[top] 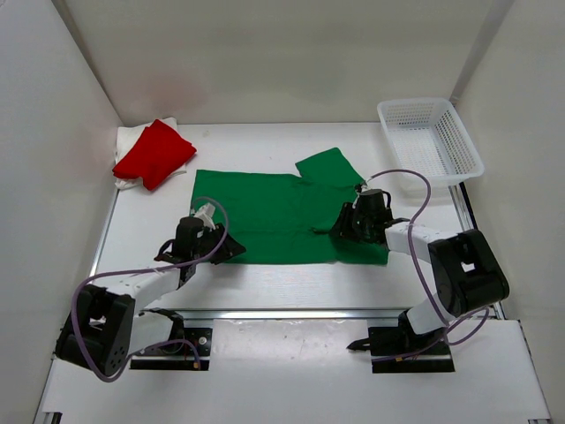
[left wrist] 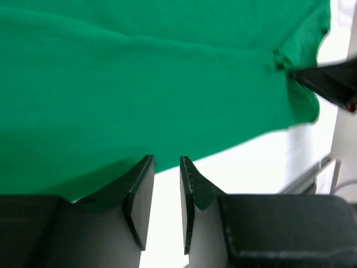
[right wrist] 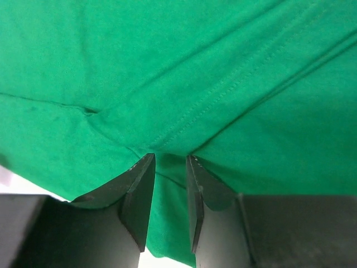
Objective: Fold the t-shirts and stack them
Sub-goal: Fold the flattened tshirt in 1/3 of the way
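The green t-shirt (top: 274,216) lies spread flat mid-table, with one sleeve folded out at the back right. My left gripper (top: 237,251) is low at its near left corner. In the left wrist view the left gripper (left wrist: 167,159) is open, its tips at the green t-shirt's (left wrist: 139,72) hem, with bare table between the fingers. My right gripper (top: 338,231) rests on the shirt's near right part. The right wrist view shows the right gripper (right wrist: 170,156) open over a seamed ridge of the green cloth (right wrist: 195,67). At the back left, the folded red t-shirt (top: 154,152) lies on the cream-white one (top: 131,139).
A white mesh basket (top: 415,102) stands at the back right corner. White walls close in the table at left, back and right. A metal rail (top: 291,311) runs along the near edge in front of both arm bases.
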Robot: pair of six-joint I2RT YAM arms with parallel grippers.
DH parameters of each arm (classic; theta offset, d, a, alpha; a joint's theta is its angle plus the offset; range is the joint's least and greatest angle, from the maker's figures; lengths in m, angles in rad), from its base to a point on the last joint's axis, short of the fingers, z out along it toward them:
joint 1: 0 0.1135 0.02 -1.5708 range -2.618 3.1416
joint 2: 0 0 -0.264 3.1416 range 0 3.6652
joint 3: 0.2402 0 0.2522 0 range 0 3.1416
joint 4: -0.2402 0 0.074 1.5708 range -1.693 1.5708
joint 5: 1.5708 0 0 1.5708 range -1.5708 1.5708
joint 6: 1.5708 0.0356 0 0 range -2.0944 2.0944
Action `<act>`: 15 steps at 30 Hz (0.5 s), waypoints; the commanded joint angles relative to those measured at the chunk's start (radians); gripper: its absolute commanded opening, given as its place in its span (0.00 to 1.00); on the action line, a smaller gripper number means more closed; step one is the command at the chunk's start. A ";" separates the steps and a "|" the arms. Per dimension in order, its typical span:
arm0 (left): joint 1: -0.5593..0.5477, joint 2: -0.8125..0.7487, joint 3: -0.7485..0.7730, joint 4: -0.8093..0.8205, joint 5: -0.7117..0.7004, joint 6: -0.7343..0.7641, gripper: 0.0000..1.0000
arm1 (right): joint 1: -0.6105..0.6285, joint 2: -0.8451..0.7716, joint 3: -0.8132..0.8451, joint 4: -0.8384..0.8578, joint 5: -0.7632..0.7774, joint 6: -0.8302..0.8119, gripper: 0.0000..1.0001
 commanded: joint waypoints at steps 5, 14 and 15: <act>0.258 -0.068 -0.148 0.039 0.079 -0.056 0.37 | -0.037 -0.039 -0.002 0.001 -0.012 -0.046 0.28; 0.281 -0.110 -0.163 0.038 0.107 -0.071 0.38 | 0.004 0.050 0.056 0.032 -0.020 -0.034 0.28; 0.284 -0.108 -0.171 0.046 0.107 -0.074 0.37 | 0.006 0.067 0.053 0.039 -0.031 -0.028 0.28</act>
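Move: The left hand hovers over the green t-shirt's near edge; the stretch of edge it heads for is some 6 cm left, 2 cm nearer the base and 3 cm below. The red t-shirt on its stack lies roughly 28 cm ahead and 24 cm left. The right hand's tips are on the shirt, a turned-in sleeve hem about 1 cm ahead of and 1 cm below them, centred sideways; the raised green flap is about 19 cm ahead and 4 cm left. Left fingertips come down onto the green shirt close to its near edge, after the hand sweeps quickly about 6 cm left and sinks nearly 3 cm, turning some 15 degrees counter-clockwise, its fingers staying part open. The right hand keeps its tips resting on the cloth by the sleeve hem, shifting only about a centimetre right and back again. ##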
